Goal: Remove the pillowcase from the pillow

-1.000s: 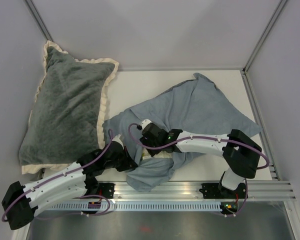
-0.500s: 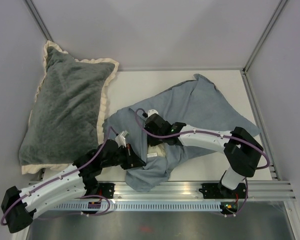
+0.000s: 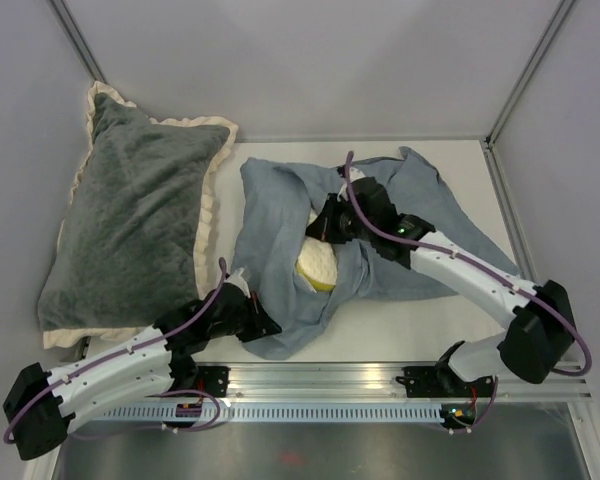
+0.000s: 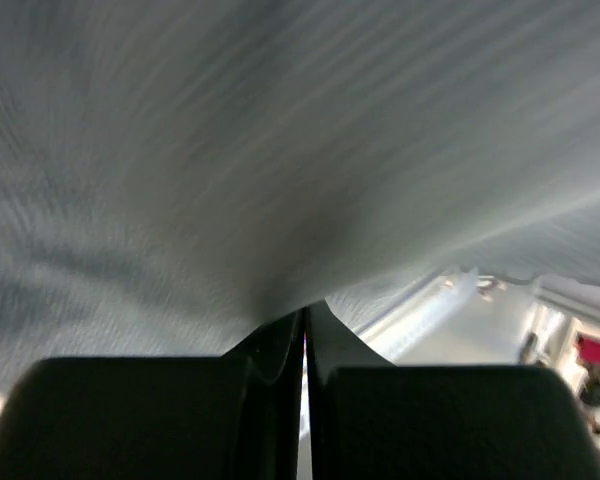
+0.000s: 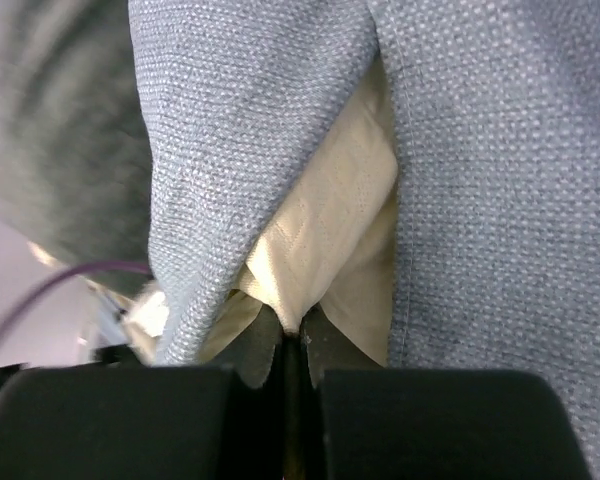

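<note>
The grey-blue pillowcase (image 3: 280,210) lies crumpled mid-table. In its opening a bulge of the cream quilted pillow (image 3: 315,262) shows, with a yellow-green edge. My right gripper (image 3: 329,224) reaches into that opening from the right. In the right wrist view it is shut (image 5: 292,337) on a pinched fold of the pillow (image 5: 325,215), with pillowcase cloth (image 5: 490,150) on both sides. My left gripper (image 3: 267,326) sits at the pillowcase's near edge. The left wrist view shows it shut (image 4: 303,322) on the pillowcase (image 4: 230,150), which stretches taut above the fingers.
A large dark grey plush pillow with a cream ruffle (image 3: 130,220) leans at the left, its edge close to the pillowcase. A metal rail (image 3: 380,380) runs along the near edge. Walls close the table (image 3: 280,160) at the back and right.
My right gripper has shut on the pillow and moved toward the far side, its arm stretching out. The pillow now shows in the opening. The left gripper has stayed shut at the near edge.
</note>
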`<state>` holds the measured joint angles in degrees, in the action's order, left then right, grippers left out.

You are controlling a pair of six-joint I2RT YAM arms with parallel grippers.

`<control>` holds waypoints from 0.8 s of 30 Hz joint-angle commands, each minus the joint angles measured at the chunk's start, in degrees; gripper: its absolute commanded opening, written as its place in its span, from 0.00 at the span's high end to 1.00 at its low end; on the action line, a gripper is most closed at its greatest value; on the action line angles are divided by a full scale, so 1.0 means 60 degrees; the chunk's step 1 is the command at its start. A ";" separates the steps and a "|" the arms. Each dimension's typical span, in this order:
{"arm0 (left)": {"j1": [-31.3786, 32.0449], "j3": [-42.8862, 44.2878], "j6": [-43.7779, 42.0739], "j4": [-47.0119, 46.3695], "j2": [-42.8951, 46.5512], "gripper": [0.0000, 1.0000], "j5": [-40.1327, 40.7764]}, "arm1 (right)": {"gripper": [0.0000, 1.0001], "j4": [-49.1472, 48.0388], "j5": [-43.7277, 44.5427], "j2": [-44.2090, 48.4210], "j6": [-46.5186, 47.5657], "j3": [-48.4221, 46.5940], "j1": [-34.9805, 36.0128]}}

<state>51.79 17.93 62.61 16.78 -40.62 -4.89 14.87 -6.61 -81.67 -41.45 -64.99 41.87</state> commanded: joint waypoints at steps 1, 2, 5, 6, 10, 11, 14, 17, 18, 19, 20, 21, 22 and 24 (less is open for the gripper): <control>0.0055 0.0495 0.0826 0.1669 -0.0202 0.98 0.1905 | 1.00 -0.0287 -0.1194 0.1392 -0.0198 -0.0887 -0.0516; 0.0040 0.0584 0.0989 0.2092 -0.0202 0.98 0.2290 | 1.00 0.0081 -0.1299 0.1511 -0.0007 -0.0887 -0.0532; 0.0011 0.1227 0.0817 0.2214 -0.0114 0.98 0.3318 | 1.00 0.0830 -0.1884 0.2138 0.0534 0.0117 -0.0503; 0.0011 0.1520 0.0554 0.2199 -0.0129 0.98 0.3334 | 1.00 0.1006 -0.1785 0.2330 0.0711 0.0428 -0.0489; 0.0026 0.3275 -0.1260 0.2213 0.0016 0.98 0.1582 | 1.00 0.1636 -0.1344 0.3486 0.1356 0.2170 -0.0503; 0.0040 0.3542 -0.1439 0.2344 0.0162 0.97 0.1329 | 1.00 0.1681 -0.1373 0.3649 0.1415 0.2407 -0.0503; 0.0055 0.4596 -0.1953 0.3135 0.0732 0.60 0.0975 | 1.00 0.1754 -0.1198 0.4177 0.1474 0.3082 -0.0503; 0.0040 0.5607 -0.2553 0.3224 0.0315 0.33 0.0435 | 1.00 0.1492 -0.1285 0.4281 0.1372 0.3448 -0.0503; 0.0055 0.5943 -0.2670 0.3457 -0.0154 0.31 0.0201 | 1.00 0.1418 -0.1315 0.4266 0.1328 0.3507 -0.0474; 0.0040 0.6541 -0.2903 0.3764 -0.0594 0.30 0.0010 | 1.00 0.1273 -0.1315 0.4150 0.1313 0.3508 -0.0488; 0.0055 0.6765 -0.3007 0.3868 -0.1033 0.29 -0.0224 | 1.00 0.1242 -0.1301 0.4091 0.1298 0.3493 -0.0489; 0.0055 0.6926 -0.3052 0.3898 -0.1864 0.29 -0.0342 | 1.00 0.1198 -0.1286 0.4017 0.1255 0.3479 -0.0489; 0.0127 0.7044 -0.3038 0.3884 -0.2148 0.29 -0.0329 | 1.00 0.1096 -0.1257 0.3959 0.1196 0.3406 -0.0489; 0.0143 0.7031 -0.2935 0.3665 -0.2908 0.30 -0.0328 | 1.00 0.1022 -0.1111 0.3943 0.1123 0.3347 -0.0474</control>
<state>52.14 60.40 48.29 35.42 -51.40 -3.57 26.11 -14.87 -58.19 -33.63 -43.20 39.24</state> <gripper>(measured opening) 0.704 0.033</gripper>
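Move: Already pinched in the right fingers, the cream pillow shows its bared part about 9 cm below that hand and 5 cm back of it, nearly in line (1 cm right). From the left hand, which has the pillowcase's near edge at its tips, the bared part lies some 12 cm ahead, 9 right and 4 higher. The case's far flap lies about 15 cm ahead of the right hand, 6 left and 17 below; its right half is 27 right, 1 ahead, 18 below. Lifting some 7 cm first, the right hand keeps its pinch on the cream pillow, then hauls it back about 11 cm, to the right and down some 12 cm from the top of the lift, before it stops. Meanwhile the left hand dips and shifts left beside the case, then opens wide, lets go of the cloth edge and shoots up over 20 cm, ending slightly forward, with its fingers tipped up about 20 degrees. ##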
